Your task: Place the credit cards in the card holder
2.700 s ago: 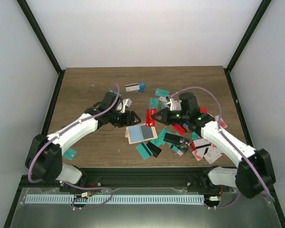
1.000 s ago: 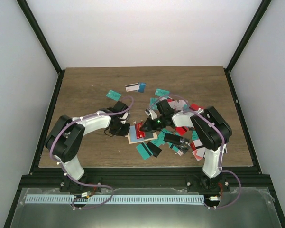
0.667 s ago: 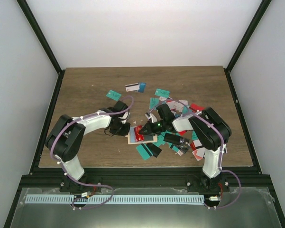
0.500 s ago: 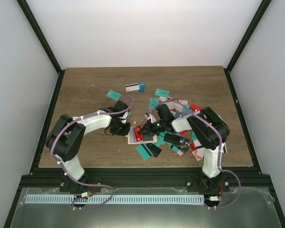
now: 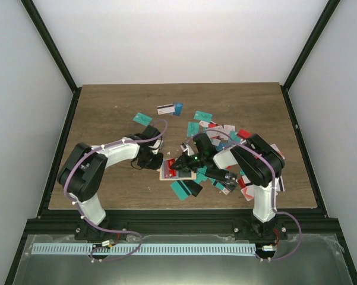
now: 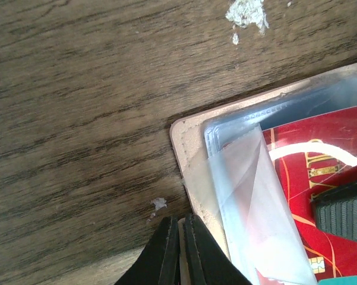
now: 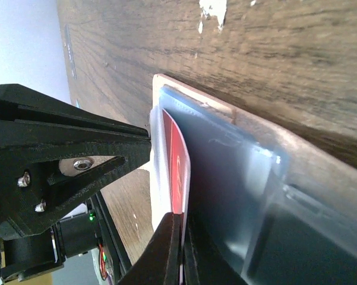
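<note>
The tan card holder (image 5: 165, 174) lies open at the table's middle, its clear sleeves (image 6: 249, 178) facing up. My left gripper (image 5: 159, 162) is shut on the card holder's (image 6: 193, 160) left edge; a pale strip of it shows between the jaws of this left gripper (image 6: 181, 221). My right gripper (image 5: 176, 165) is shut on a red credit card (image 7: 177, 166) that stands partly inside a sleeve of the card holder (image 7: 261, 127). This red credit card (image 6: 309, 148) shows through the plastic, beside the right gripper's ribbed fingers (image 6: 344, 208). Close on the left are the left gripper's fingers (image 7: 77, 142).
Several loose credit cards lie around: a teal one (image 5: 142, 118), a white and blue pair (image 5: 169, 109), a teal one (image 5: 202, 115), a mixed pile (image 5: 243, 178) under the right arm, and teal and black ones (image 5: 186, 189) near the front edge.
Both arms have come down onto the holder. Over the last second the right gripper has pushed the red card leftward, deeper into the sleeve. The left gripper has kept its hold.
</note>
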### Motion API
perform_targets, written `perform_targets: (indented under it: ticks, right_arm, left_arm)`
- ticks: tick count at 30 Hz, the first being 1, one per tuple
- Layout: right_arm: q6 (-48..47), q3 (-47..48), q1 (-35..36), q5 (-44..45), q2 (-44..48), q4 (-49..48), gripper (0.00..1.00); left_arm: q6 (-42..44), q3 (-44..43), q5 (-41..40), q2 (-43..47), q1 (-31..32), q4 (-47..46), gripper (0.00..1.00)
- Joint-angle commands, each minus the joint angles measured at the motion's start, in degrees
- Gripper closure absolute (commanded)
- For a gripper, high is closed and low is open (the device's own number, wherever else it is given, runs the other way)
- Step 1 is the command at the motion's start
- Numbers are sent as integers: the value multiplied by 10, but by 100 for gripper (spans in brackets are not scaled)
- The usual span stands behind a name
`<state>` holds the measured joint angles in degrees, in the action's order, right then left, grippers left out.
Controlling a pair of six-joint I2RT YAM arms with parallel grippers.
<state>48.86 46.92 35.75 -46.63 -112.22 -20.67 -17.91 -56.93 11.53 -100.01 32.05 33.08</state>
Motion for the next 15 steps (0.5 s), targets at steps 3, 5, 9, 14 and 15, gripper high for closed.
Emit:
perform_targets:
  ticks: [3,5,9,14,15]
  right_arm:
    - [11,-13,22,67,5,85,94]
    - [7,-4,22,68,7,107,90]
    - [-1,10,24,81,26,153,83]
    - [-19,21,24,111,61,207,71]
    - [-24,26,24,114,66,220,69]
  left_arm:
    - [-4,7,14,-32,3,16,93]
    - [-4,8,17,-31,2,14,93]
    - [-3,6,18,-32,1,13,94]
    - [-5,3,17,-34,0,17,94]
    - [-7,3,18,-34,0,17,94]
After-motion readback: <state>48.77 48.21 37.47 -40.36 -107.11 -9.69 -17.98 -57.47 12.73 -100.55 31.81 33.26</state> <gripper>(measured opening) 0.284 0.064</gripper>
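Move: The right hand's fingers point left and down and still pinch the red card. That card's middle lies about 1 cm back of the right hand and 1 cm below it. The card holder's middle is some 2 cm to the hand's right, 1 cm back and 2 cm down. A teal card lies roughly 8 cm back and 2 cm right. From the left hand, at the holder's left edge, the holder's middle is about 6 cm right and 1 cm back, 1 cm lower. The right fingers let go of the red card at the holder's left clear pocket, opening from nearly shut to a bit over a quarter. They stay around the card while the hand eases up, back and to the right by less than 1 cm. The left hand stays put, still pinching the holder's left edge. ##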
